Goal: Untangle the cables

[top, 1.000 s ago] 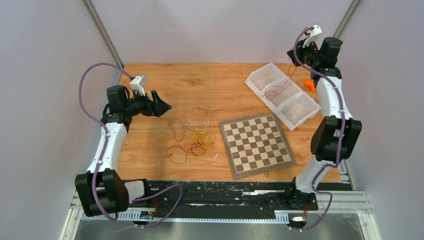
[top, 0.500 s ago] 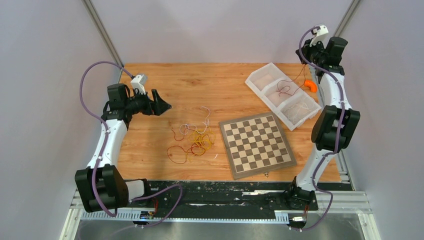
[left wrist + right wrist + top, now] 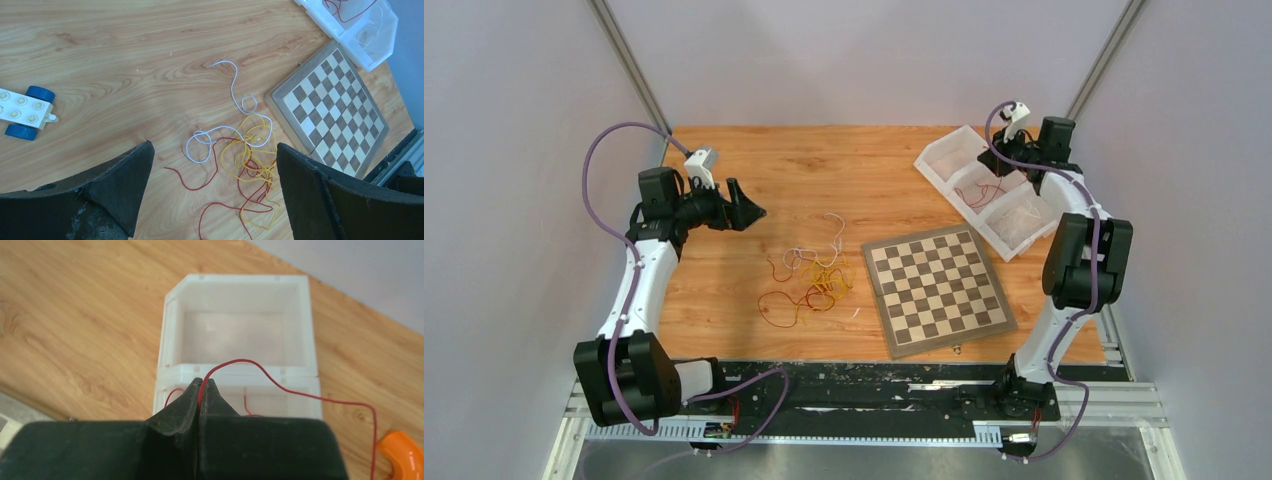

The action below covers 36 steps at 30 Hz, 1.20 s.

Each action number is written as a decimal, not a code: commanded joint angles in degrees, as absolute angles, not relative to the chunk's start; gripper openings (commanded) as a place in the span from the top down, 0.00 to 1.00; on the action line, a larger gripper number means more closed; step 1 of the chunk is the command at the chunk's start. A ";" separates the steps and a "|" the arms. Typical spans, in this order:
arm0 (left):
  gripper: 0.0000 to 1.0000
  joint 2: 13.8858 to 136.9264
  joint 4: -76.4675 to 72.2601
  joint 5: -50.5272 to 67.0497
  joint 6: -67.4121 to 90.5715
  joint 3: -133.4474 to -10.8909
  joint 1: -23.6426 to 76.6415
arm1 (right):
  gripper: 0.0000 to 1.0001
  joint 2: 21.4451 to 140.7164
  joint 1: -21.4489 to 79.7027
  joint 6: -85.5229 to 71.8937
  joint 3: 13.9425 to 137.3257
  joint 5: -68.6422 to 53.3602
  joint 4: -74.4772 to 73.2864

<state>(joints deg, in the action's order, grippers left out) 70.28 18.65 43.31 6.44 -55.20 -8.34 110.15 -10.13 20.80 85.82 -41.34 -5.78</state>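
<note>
A tangle of cables (image 3: pixel 816 280) in red, yellow and white lies on the wooden table left of the chessboard. In the left wrist view the white cable (image 3: pixel 232 85) loops above the yellow cable (image 3: pixel 250 156) and a red cable (image 3: pixel 220 170). My left gripper (image 3: pixel 750 211) hovers up and left of the tangle, open and holding nothing (image 3: pixel 213 147). My right gripper (image 3: pixel 202 382) is shut on another red cable (image 3: pixel 262 368) over the white tray (image 3: pixel 240 277). That cable trails down into the tray's middle compartment (image 3: pixel 987 188).
A chessboard (image 3: pixel 939 288) lies right of the tangle. The three-compartment tray (image 3: pixel 936 153) sits at the back right, with pale wires in its nearest compartment (image 3: pixel 1024 215). An orange piece (image 3: pixel 400 450) lies beside the tray. A white toy block with blue wheels (image 3: pixel 22 112) rests near the left gripper.
My right arm has swung from high at the back right corner down and left over the tray, carrying the red cable. The left arm has stayed put.
</note>
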 commanded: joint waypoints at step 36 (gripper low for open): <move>0.00 70.85 20.61 44.52 2.56 -57.41 -8.16 | 0.33 104.49 -6.96 39.72 93.17 -37.02 -43.95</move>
<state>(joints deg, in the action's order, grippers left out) 70.74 20.29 43.40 4.75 -55.20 -8.34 110.39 -11.20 35.83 96.71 -39.62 -39.88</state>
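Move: My right hand already holds the red cable, its tail hanging into the tray's middle compartment. That compartment's centre is about 3 cm ahead, 1 cm right and 14 cm below. The empty compartment lies some 11 cm ahead and 6 cm left, the white cable's compartment 5 cm back and 10 cm right, and the orange piece 8 cm ahead and 16 cm right. From my left hand the middle compartment is roughly 21 cm ahead, 55 cm right and 19 cm below. I draw my right hand back and down about 5 cm each way, lowering the red cable into the middle compartment while my fingers tip some 10 degrees further down and swing slightly counter-clockwise. There I open the fingers to about two thirds and let go of the cable, lift some 4 cm clear, drift a little right, then ease back again. ##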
